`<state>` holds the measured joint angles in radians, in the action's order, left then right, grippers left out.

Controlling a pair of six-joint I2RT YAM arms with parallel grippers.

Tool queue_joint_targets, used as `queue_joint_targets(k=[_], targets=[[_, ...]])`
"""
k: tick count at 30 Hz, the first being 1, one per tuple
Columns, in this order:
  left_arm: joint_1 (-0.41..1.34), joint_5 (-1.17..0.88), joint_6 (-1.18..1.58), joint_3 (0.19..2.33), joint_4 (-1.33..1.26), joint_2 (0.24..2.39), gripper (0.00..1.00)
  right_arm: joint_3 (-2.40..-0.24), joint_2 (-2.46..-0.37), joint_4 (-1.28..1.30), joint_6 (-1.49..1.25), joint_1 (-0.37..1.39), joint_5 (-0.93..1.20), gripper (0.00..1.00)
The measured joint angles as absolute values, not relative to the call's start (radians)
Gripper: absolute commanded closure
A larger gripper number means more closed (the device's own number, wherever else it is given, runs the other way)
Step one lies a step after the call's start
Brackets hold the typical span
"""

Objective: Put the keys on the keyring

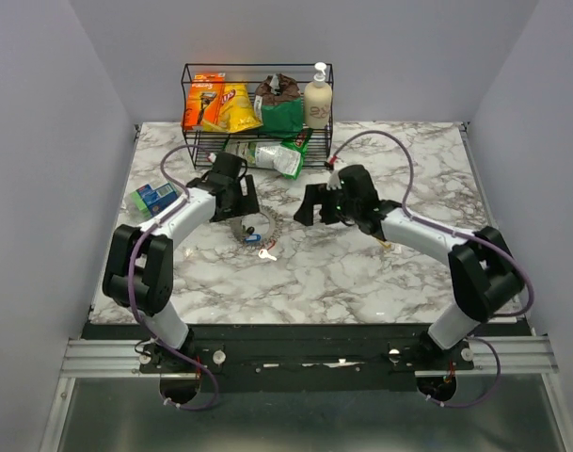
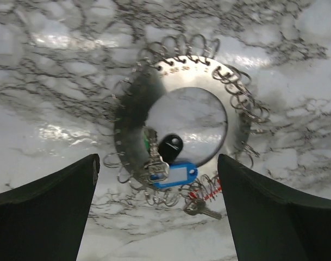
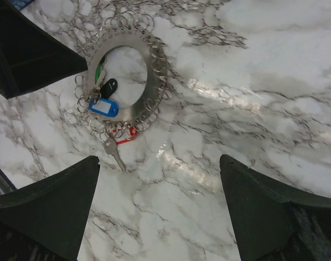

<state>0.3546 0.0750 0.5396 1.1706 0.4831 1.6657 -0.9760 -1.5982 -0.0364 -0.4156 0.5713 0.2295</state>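
Note:
The keyring (image 2: 192, 73) is a flat silvery disc ring with many small wire loops round its rim, lying on the marble (image 1: 260, 226). At its near rim lie a blue tag (image 2: 176, 175), a black key head (image 2: 170, 147), a red tag (image 2: 208, 190) and a loose-looking silver key (image 2: 200, 207). I cannot tell which are threaded on. My left gripper (image 2: 157, 160) is open, just above this cluster (image 1: 239, 202). My right gripper (image 3: 158, 159) is open and empty over bare marble to the ring's right (image 1: 307, 205); the ring (image 3: 154, 70) and silver key (image 3: 114, 152) show ahead.
A black wire rack (image 1: 258, 68) at the back holds snack bags and a lotion bottle (image 1: 317, 99). A green-white bag (image 1: 272, 155) lies in front of it. A blue-green box (image 1: 154, 198) sits at the left table edge.

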Motion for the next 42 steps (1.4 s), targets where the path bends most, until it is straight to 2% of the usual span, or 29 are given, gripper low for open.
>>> queue_joint_targets(k=[5, 8, 12, 14, 17, 18, 21, 24, 30, 42], targets=[[0.245, 0.072, 0.593, 1.101, 0.487, 1.600, 0.01, -1.211, -1.781, 0.056, -0.385, 0.645, 0.228, 0.00], [0.190, 0.027, 0.616, 1.032, 0.458, 1.546, 0.01, -1.362, -1.887, 0.125, -0.372, 0.696, 0.223, 0.04], [0.145, -0.010, 0.626, 0.988, 0.431, 1.520, 0.01, -1.523, -2.003, 0.192, -0.368, 0.744, 0.214, 0.21], [0.144, -0.021, 0.629, 0.978, 0.417, 1.520, 0.01, -1.573, -2.045, 0.224, -0.370, 0.762, 0.210, 0.26], [0.144, -0.036, 0.630, 0.972, 0.394, 1.525, 0.01, -1.608, -2.084, 0.254, -0.379, 0.774, 0.208, 0.43], [0.144, -0.042, 0.630, 0.972, 0.385, 1.528, 0.01, -1.612, -2.091, 0.264, -0.383, 0.776, 0.205, 0.57], [0.144, -0.070, 0.630, 0.974, 0.352, 1.563, 0.01, -1.615, -2.105, 0.290, -0.395, 0.778, 0.190, 0.88], [0.144, -0.099, 0.630, 0.974, 0.333, 1.597, 0.01, -1.618, -2.112, 0.299, -0.407, 0.778, 0.170, 0.96], [0.144, -0.133, 0.630, 0.975, 0.310, 1.620, 0.01, -1.663, -2.136, 0.312, -0.411, 0.778, 0.144, 0.99], [0.144, -0.188, 0.634, 0.993, 0.230, 1.711, 0.02, -1.744, -2.234, 0.389, -0.421, 0.778, 0.120, 0.99]])
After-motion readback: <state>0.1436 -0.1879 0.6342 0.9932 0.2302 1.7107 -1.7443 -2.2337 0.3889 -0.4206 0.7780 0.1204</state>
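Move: The keyring lies flat on the table, its middle about 16 cm to the right hand's left, 3 cm ahead and 11 below; from the left hand it is some 3 cm right, 2 ahead and 8 below. The blue tag is about 3 cm nearer the robot than the keyring's middle. The loose key is some 12 cm left of the right hand and 3 back, or 6 cm right of the left hand and 5 back. The right hand sweeps about 13 cm left and slightly forward to the keyring's right side, then sinks some 7 cm towards it, shutting its wide-open fingers on nothing and tipping them further downward, so the closed tips end over the inner edge of the keyring. The left hand, fingers staying wide open, first swings about 7 cm left, turning a little counter-clockwise, then comes back right about half that way while sinking some 4 cm over the keyring's left side and rolling its left side down about 15 degrees. ##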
